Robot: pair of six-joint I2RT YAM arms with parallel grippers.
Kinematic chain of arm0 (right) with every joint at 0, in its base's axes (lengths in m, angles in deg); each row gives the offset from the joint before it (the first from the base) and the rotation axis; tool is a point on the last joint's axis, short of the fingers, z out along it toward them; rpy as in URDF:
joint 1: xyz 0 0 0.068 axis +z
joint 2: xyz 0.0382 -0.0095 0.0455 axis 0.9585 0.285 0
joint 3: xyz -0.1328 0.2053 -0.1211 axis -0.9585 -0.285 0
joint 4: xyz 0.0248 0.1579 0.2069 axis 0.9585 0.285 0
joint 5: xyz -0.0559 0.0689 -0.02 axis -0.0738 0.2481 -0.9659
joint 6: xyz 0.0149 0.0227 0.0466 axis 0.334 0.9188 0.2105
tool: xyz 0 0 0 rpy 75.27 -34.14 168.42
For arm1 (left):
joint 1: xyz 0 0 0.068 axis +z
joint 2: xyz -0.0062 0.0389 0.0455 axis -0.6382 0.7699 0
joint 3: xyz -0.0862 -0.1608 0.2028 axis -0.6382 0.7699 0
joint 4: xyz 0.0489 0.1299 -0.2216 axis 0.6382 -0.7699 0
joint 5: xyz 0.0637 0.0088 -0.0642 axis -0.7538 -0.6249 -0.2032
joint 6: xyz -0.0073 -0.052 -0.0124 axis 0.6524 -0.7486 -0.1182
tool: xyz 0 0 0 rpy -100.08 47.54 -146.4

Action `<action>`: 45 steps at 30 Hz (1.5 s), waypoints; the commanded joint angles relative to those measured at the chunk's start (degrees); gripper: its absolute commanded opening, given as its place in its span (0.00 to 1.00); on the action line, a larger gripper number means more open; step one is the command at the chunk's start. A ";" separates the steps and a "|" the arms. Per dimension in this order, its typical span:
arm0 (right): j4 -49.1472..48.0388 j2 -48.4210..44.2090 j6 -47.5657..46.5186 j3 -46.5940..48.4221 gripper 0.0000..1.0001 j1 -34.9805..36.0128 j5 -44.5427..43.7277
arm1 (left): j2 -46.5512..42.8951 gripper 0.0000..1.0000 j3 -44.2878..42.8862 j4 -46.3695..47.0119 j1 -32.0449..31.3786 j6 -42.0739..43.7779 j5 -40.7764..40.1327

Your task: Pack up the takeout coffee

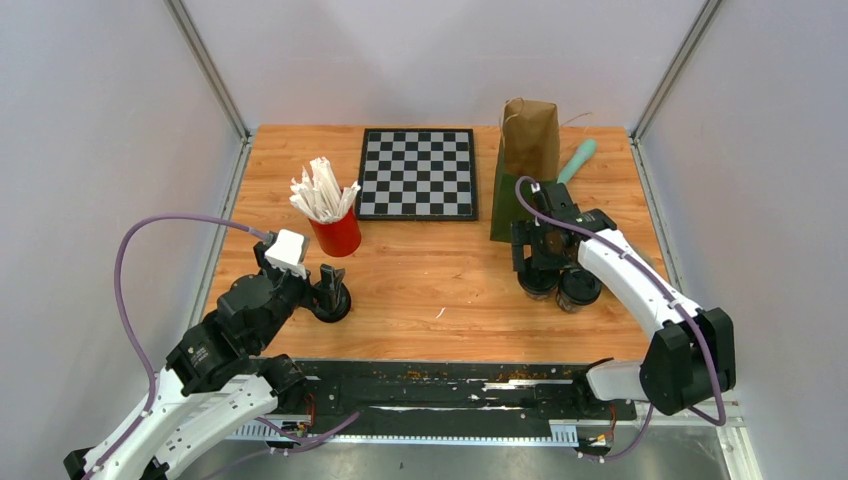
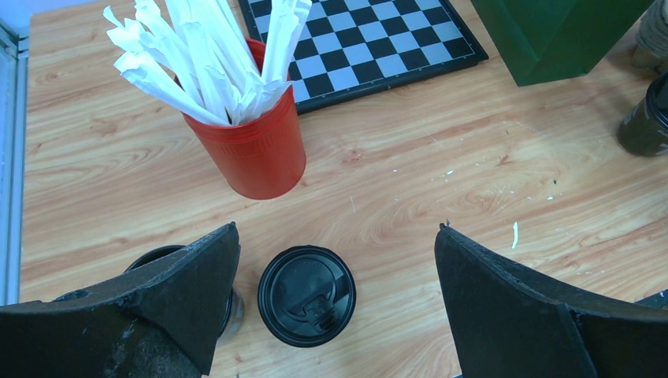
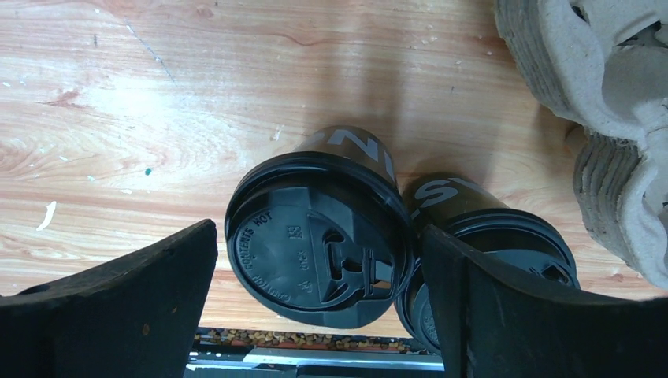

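Observation:
Two takeout coffee cups with black lids stand at the right: one (image 3: 315,260) sits between the fingers of my open right gripper (image 3: 319,228), the other (image 3: 504,236) lies partly behind the right finger. From above, that gripper (image 1: 545,272) hangs over the pair (image 1: 578,292). At the left, my open left gripper (image 2: 337,230) hovers over another lidded cup (image 2: 307,295), clear of both fingers. One more cup (image 2: 157,256) is half hidden behind its left finger. In the top view the left gripper (image 1: 332,285) covers these cups.
A green and brown paper bag (image 1: 530,135) stands at the back right, with a teal object (image 1: 577,160) beside it. A red cup of white wrapped straws (image 1: 335,230) and a chessboard (image 1: 418,172) are left of them. A grey pulp carrier (image 3: 606,118) is by the right cups.

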 commanded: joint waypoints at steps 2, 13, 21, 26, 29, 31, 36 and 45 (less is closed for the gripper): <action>1.49 -3.11 -0.37 3.96 1.00 -0.23 1.32 | -0.01 1.00 -0.44 1.87 -0.17 0.75 0.01; 4.74 -4.81 -0.63 8.17 0.97 -0.20 -0.53 | -0.35 1.00 -0.44 1.81 -0.14 0.94 0.17; -1.55 -8.52 0.56 15.21 0.94 -0.36 -3.23 | -0.45 1.00 -0.47 1.83 -0.17 1.36 -0.49; -9.40 -8.67 -1.44 18.53 0.92 -1.29 -6.06 | -0.51 1.00 -0.18 2.13 -0.17 1.25 -0.52; -10.74 -5.41 -3.00 21.23 0.90 -2.49 -6.51 | -0.05 1.00 -0.37 1.92 -0.17 1.23 -0.74; -10.65 -2.77 -3.08 23.46 0.88 -3.48 -6.10 | 0.01 1.00 -0.35 1.81 -0.17 1.15 -0.88; -13.99 1.95 -3.17 26.17 0.83 -5.11 -6.08 | 0.08 1.00 -0.10 1.89 -0.17 1.14 -0.28; -14.37 8.84 -6.05 30.61 0.57 -6.89 -8.85 | 0.71 1.00 -0.18 1.79 -0.17 0.97 0.34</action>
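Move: The right hand is open around the lidded cup it has just set down, whose middle is some 4 cm below. The green paper bag's right-hand rim lies about 17 cm ahead, 2 cm to the right and 14 cm higher. The second cup stands 8 cm right and 4 cm back, the carton tray 15 cm right and 6 cm ahead. From the left hand, that rim is about 24 cm ahead, 42 cm right, roughly level. Leaving the lidded cup between its open fingers, the right hand climbs straight up about 5 cm, then sweeps forward and up to the bag's right-hand rim, ending about 15 cm farther out and 15 cm higher after sinking the last 3 cm. The fingertips tip up and outward some 30 degrees, and the gap narrows to around two thirds, one finger on each side of the bag's right wall; touch on the paper can't be made out. ##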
